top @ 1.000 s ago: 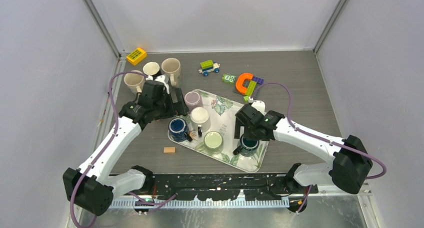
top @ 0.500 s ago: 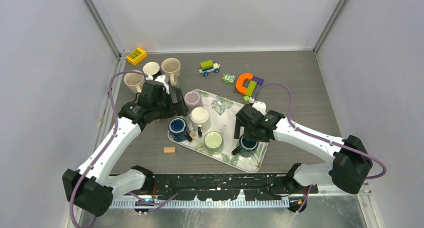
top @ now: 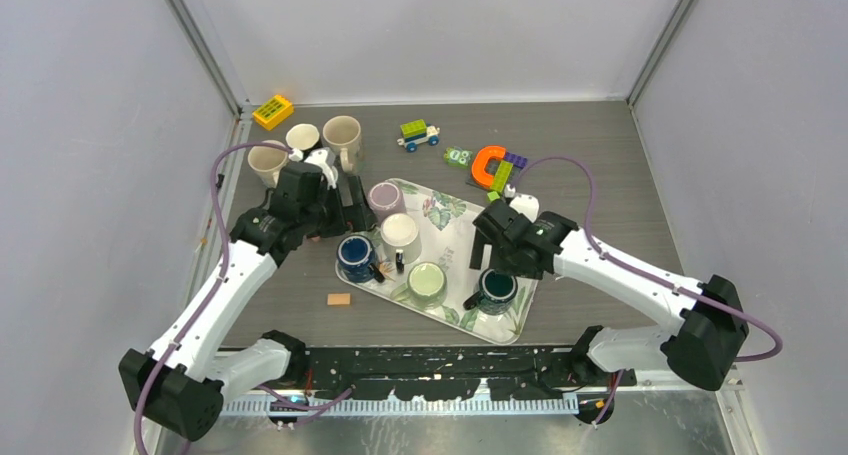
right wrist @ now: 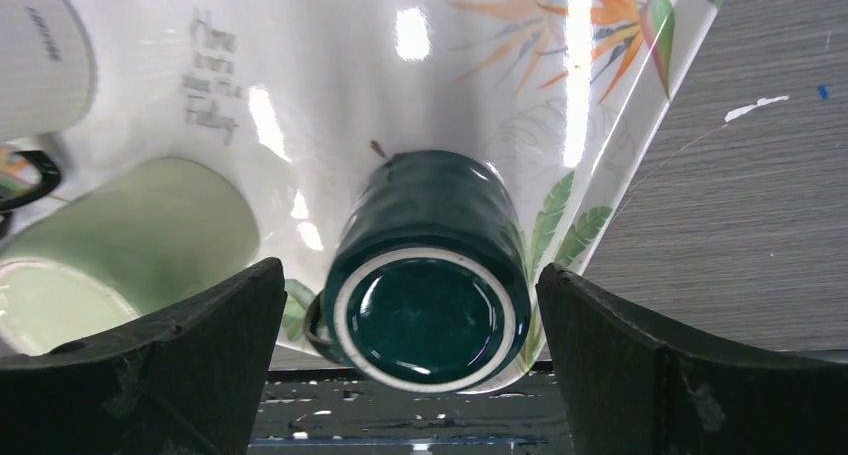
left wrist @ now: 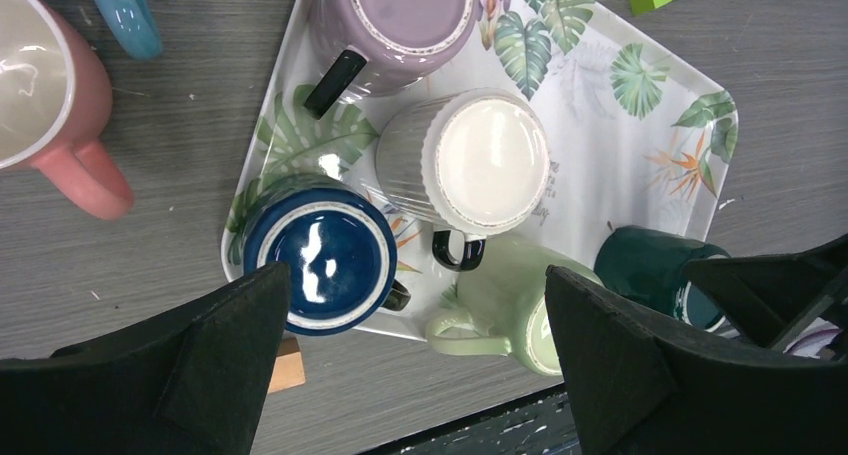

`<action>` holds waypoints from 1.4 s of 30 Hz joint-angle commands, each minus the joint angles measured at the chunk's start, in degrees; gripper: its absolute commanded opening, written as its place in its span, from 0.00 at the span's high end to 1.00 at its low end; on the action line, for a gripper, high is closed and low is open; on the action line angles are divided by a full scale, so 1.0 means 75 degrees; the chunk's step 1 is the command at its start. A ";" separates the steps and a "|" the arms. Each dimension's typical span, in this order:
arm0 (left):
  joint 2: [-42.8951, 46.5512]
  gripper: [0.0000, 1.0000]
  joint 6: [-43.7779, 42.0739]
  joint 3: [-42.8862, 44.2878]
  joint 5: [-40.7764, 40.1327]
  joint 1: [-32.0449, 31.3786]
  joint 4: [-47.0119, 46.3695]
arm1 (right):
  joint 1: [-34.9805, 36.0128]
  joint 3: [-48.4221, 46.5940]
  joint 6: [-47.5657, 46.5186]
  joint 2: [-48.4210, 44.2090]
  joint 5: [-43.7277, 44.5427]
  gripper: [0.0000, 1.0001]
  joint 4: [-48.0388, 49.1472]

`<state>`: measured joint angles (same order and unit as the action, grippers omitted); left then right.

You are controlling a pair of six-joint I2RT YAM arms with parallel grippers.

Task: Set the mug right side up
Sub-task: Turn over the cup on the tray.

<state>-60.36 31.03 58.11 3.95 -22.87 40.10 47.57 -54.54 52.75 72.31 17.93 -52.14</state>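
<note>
Several mugs stand base up on the leaf-print tray (top: 455,225): purple (top: 387,197), white (top: 399,232), blue (top: 355,252), light green (top: 427,283) and dark green (top: 496,290). My right gripper (top: 497,262) hangs open just above the dark green mug (right wrist: 425,275); the mug's base shows between the spread fingers (right wrist: 200,345), apart from both. My left gripper (top: 352,213) is open above the tray's left end, with nothing between its fingers (left wrist: 220,335). Below it are the blue mug (left wrist: 320,265), white mug (left wrist: 480,160) and light green mug (left wrist: 510,310).
Three upright mugs (top: 302,140) stand off the tray at the back left, with a pink one nearer. A small wooden block (top: 339,299) lies by the tray's near-left corner. Toy bricks, a toy car (top: 418,134) and an orange piece (top: 489,163) lie behind the tray.
My right gripper has risen and drawn slightly back and to the right, uncovering more of the dark green mug. The left arm has shifted a little to the left. No mug has moved.
</note>
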 commanded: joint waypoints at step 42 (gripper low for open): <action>0.0002 0.00 -0.0208 0.0303 0.0317 -0.0025 -0.0125 | 0.2147 0.0503 0.1702 -0.0842 0.0637 0.00 0.0354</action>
<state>-60.31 30.52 58.17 5.23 -22.87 40.16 65.87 -51.48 67.88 67.40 20.08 -53.91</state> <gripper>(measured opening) 0.996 0.996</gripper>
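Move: The dark green mug stands upside down on the tray just under the right hand, some 3 cm back, centred sideways and about 6 cm below. The pale green mug is roughly 14 cm to the hand's left and 2 cm back; the white mug about 20 cm left and 8 cm ahead. From the left hand the dark green mug lies some 10 cm back, 27 cm right and 16 cm down. The open right hand rises 4 cm, backs about 8 cm past the dark green mug, drifting left, then sinks. ##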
